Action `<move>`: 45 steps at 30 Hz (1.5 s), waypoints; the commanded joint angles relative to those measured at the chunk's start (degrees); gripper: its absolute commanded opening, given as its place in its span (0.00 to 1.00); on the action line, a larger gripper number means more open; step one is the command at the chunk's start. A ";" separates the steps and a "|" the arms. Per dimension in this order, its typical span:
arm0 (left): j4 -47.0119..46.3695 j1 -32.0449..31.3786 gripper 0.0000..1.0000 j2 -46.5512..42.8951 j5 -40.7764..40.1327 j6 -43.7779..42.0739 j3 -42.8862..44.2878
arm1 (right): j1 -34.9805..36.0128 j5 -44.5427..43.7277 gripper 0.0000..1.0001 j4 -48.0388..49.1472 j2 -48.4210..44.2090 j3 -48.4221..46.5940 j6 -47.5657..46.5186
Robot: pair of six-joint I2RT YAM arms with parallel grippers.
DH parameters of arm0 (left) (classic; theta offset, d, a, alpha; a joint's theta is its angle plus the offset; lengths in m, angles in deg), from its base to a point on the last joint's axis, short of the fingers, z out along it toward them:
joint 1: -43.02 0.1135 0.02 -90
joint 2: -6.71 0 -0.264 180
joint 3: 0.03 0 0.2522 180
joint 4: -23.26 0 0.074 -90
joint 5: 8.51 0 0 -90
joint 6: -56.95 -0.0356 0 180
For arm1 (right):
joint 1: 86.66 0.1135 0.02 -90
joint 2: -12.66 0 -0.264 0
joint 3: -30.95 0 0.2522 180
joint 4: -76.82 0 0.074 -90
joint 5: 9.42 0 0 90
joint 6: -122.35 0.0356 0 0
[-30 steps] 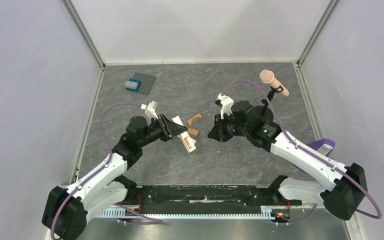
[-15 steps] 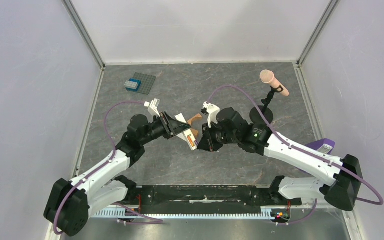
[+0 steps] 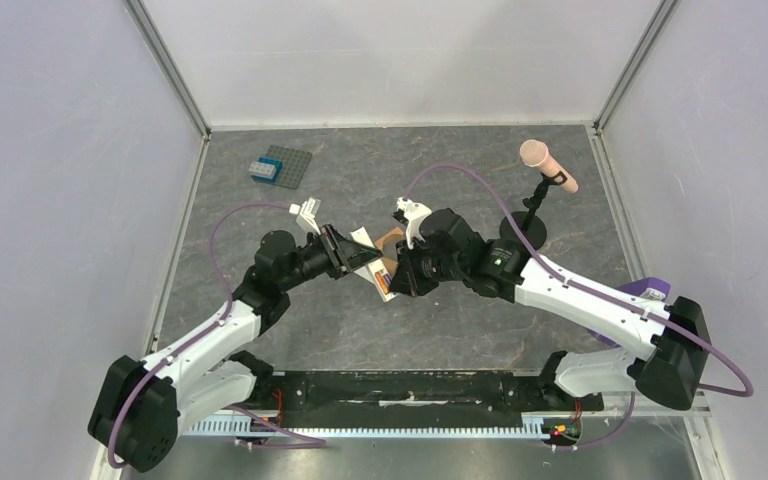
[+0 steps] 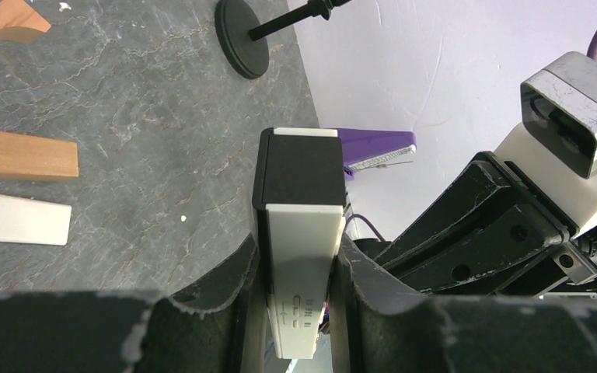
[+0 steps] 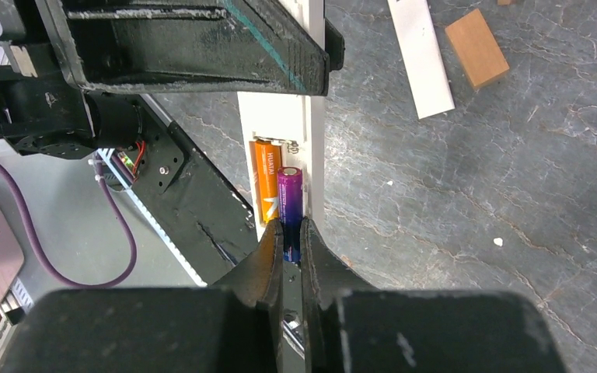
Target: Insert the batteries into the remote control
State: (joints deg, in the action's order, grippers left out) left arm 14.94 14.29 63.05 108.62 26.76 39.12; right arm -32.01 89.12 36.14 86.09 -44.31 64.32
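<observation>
My left gripper (image 4: 297,260) is shut on the remote control (image 4: 301,221), a slim cream-white bar with a black end, held up off the table (image 3: 260,300). In the right wrist view the remote control (image 5: 316,124) shows its battery recess, and an orange battery (image 5: 265,177) lies in it. My right gripper (image 5: 291,237) is shut on the lower end of a dark blue and purple battery (image 5: 289,198). That battery lies right beside the orange one at the recess; I cannot tell whether it is seated. From above, both grippers meet at the remote control (image 3: 384,281).
Two orange-brown wooden blocks (image 4: 19,155) (image 4: 4,23) and a loose white strip (image 4: 15,219) lie on the table near the remote. A pink microphone (image 3: 548,165) on a black stand is at the back right. A grey studded plate (image 3: 288,166) is at the back left.
My right arm has swung left to the remote, carrying the blue battery to the recess. The left gripper has kept hold of the remote and hardly moved.
</observation>
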 commanded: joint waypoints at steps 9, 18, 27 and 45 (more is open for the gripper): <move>-8.79 -0.34 0.02 0.33 2.75 5.79 -1.13 | 0.63 -2.08 0.20 -2.86 2.96 -4.64 0.20; -9.43 -0.29 0.02 0.92 1.97 7.96 -1.05 | 0.63 -2.72 0.33 -3.25 1.37 -5.04 0.75; -10.55 -0.30 0.02 1.56 1.96 10.91 -1.15 | 0.63 -4.55 0.43 -2.19 -1.08 -6.37 4.13; -17.31 -0.31 0.02 0.06 0.41 25.05 -2.13 | 0.65 -8.18 0.78 29.11 -24.27 18.06 13.71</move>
State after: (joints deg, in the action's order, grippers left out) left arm 3.84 14.29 64.66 109.06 44.05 37.11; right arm -31.64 82.98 51.05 66.60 -33.29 74.31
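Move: Just off the right fingertips, which already pinch its near end, the purple battery has its middle about 2 cm ahead and 1 cm left, over its slot in the remote control. The orange battery lies alongside, roughly 3 cm ahead and 2 cm left. On the table some 16 cm below are the wooden block, about 12 cm ahead and 1 cm left, and the white cover, 10 cm ahead and 6 cm left. From the left hand, the purple battery is 5 cm back, 2 cm right, about level. Opening its fingers from nearly shut to wide, the right hand first stays almost in place and lets go of the purple battery at the slot, then pulls up and away from the remote by about 8 cm, drifting slightly right as its fingers tip up some 25 degrees. The left hand keeps its grip on the remote, dips slightly, then lifts it nearly 3 cm, tipping its fingers up. ##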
